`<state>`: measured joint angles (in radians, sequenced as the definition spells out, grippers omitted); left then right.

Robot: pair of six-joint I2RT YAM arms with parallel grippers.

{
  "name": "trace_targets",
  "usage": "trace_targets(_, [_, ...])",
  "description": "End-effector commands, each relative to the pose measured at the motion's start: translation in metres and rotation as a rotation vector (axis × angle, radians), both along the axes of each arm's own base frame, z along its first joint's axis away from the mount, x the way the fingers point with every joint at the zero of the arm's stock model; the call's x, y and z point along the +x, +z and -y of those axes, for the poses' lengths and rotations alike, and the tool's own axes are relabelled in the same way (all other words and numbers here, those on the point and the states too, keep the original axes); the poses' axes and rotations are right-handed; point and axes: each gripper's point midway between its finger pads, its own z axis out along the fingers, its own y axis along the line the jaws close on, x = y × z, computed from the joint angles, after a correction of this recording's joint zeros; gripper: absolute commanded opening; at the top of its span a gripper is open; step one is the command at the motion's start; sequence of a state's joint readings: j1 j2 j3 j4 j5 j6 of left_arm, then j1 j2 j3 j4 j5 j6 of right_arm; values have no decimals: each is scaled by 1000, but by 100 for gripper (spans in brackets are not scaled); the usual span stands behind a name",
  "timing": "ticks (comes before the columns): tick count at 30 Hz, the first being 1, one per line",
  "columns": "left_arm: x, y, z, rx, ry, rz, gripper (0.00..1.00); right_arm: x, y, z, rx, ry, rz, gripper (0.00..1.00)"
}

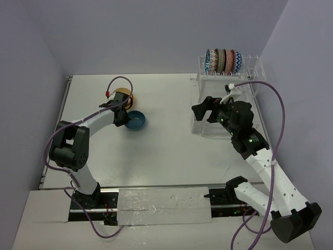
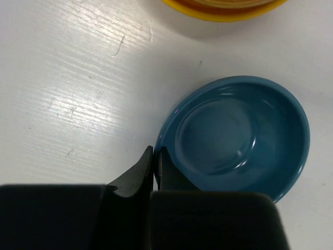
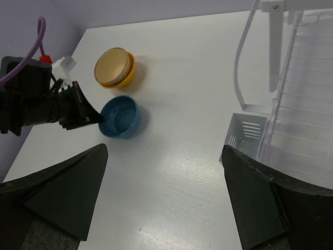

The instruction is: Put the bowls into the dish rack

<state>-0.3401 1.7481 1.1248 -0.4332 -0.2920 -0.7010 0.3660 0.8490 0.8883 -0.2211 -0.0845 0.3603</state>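
Note:
A plain teal bowl point(image 1: 136, 121) point(image 2: 239, 135) point(image 3: 119, 117) sits upright on the table, left of centre. My left gripper point(image 1: 125, 117) point(image 2: 156, 156) point(image 3: 99, 120) is shut on its near-left rim, one finger outside the wall and one inside. Just behind it lies an orange-yellow bowl point(image 1: 124, 97) point(image 2: 223, 8) point(image 3: 114, 66), upright, with a tan bowl in it. The dish rack point(image 1: 229, 78) point(image 3: 291, 104) stands at the back right, with several patterned bowls point(image 1: 223, 60) on edge in its raised row. My right gripper point(image 1: 204, 112) point(image 3: 164, 151) hangs open and empty, left of the rack's lower tray.
The rack's small side basket point(image 1: 200, 125) point(image 3: 247, 130) juts out toward the table's middle, close under my right gripper. Purple cables loop from both arms. Walls close off the table at left, back and right.

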Motion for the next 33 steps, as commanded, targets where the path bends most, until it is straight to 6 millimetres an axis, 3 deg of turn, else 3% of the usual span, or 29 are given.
trace_targets(1, [14, 51, 23, -60, -52, 142, 0, 0, 3, -22, 60, 58, 4, 98])
trace_targets(8, [2, 119, 61, -70, -179, 312, 0, 3, -17, -67, 36, 96, -121, 96])
trace_targets(9, [-3, 126, 71, -66, -205, 327, 0, 6, -30, -72, 19, 94, -172, 95])
trace_targets(14, [-17, 168, 91, -41, -262, 432, 0, 8, -34, -100, -13, 132, -225, 91])
trace_targets(23, [-40, 189, 128, -12, -322, 494, 0, 24, -60, -118, -76, 69, -307, 87])
trace_targets(33, [-51, 199, 146, -3, -358, 518, 0, 36, -77, -116, -119, 8, -336, 58])
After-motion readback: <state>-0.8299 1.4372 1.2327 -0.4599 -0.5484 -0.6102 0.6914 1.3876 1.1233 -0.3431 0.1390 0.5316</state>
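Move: My left hand already pinches the near-left rim of the blue bowl, whose middle is about 5 cm to its right, 2 cm ahead and 2 cm below; the yellow bowls stand 14 cm ahead and 2 cm left of this hand, roughly 1 cm lower. The bowl is to go to my open right hand. From that hand, the blue bowl lies some 32 cm left, 11 cm ahead and 27 cm below; the cutlery basket sits 11 cm ahead, 2 cm right and 24 cm down. Keeping my pinch on the rim, I lift the blue bowl some 16 cm and carry it about 14 cm right and a little back, tipping my left hand up and turning it clockwise. My right hand comes left to meet it, sinking about 10 cm and tipping down, then straddles the bowl's right rim, one finger inside and one outside, and closes partway. ##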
